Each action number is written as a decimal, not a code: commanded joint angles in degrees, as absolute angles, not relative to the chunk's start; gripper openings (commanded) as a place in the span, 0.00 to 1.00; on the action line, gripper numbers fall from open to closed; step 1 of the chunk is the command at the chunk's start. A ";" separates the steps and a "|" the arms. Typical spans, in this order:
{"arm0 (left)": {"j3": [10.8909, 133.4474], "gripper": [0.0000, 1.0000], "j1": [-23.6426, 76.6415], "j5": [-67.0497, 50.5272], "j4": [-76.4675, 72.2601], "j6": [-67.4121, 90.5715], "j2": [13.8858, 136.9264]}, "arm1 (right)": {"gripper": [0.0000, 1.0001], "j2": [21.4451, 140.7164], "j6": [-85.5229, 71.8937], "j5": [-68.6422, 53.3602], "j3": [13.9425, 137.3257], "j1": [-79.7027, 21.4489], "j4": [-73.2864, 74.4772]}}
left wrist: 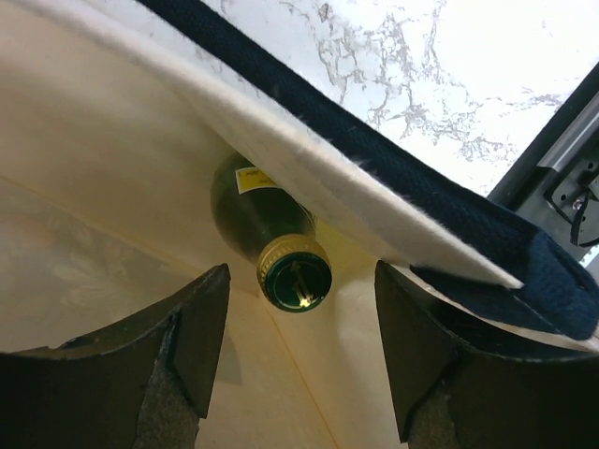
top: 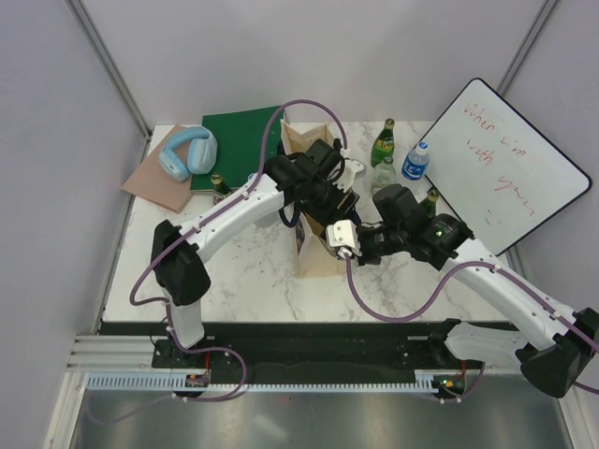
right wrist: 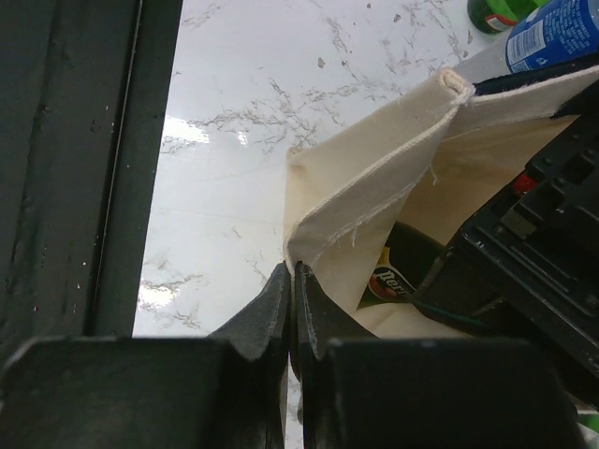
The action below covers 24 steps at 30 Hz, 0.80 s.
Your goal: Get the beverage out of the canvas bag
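Note:
The cream canvas bag [top: 316, 245] stands at the table's middle, its navy strap [left wrist: 440, 201] across the left wrist view. Inside lies the beverage, a dark green bottle [left wrist: 262, 220] with a gold-rimmed green cap [left wrist: 296, 274]; its label shows in the right wrist view [right wrist: 398, 271]. My left gripper [left wrist: 299, 360] is open inside the bag mouth, the cap just ahead between the fingertips and apart from them. My right gripper [right wrist: 292, 276] is shut on the bag's rim [right wrist: 337, 224] and holds the mouth open.
At the back stand a green bottle [top: 384, 140], a clear bottle [top: 384, 172] and a blue-labelled water bottle [top: 415, 161]. A whiteboard [top: 505, 164] leans at right. A green book [top: 234, 140], blue headphones [top: 187, 152] and a tan pad [top: 161, 180] lie back left.

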State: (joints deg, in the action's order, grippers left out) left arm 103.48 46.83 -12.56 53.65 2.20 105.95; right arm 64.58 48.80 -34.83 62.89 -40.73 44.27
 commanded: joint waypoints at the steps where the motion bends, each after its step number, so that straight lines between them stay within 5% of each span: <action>1: 107.31 0.69 47.55 -10.73 54.40 4.30 107.75 | 0.09 65.13 47.02 -37.09 61.26 -40.61 46.76; 18: 113.11 0.59 49.66 -5.89 60.73 4.13 112.15 | 0.09 64.34 46.58 -37.09 60.64 -39.90 45.97; 24: 113.73 0.44 49.66 -5.54 61.44 4.22 112.85 | 0.09 64.16 46.41 -37.18 60.47 -39.81 45.62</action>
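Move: The last green bottle is in the bag with its cap just off the left fingertips; its middle is about 8 cm below the left hand and 4 cm to its right, level fore and aft. The bag's near rim, still pinched by the right fingers, lies some 9 cm back, 1 cm right and 2 cm up from the left hand. Outside stands the clear bottle, roughly 12 cm ahead and 12 cm right. From the right hand the green bottle lies about 8 cm ahead, 2 cm left, 11 cm down. The green bottle's cap stays between the left fingers as they close in around it, from well open to about half open. The left hand sinks only about 1 cm into the bag, swaying slightly right and part way back, while its wrist tips some 5 to 10 degrees towards pointing straight down; no squeeze can be made out yet. The right hand stays put and keeps its pinch on the near rim. ##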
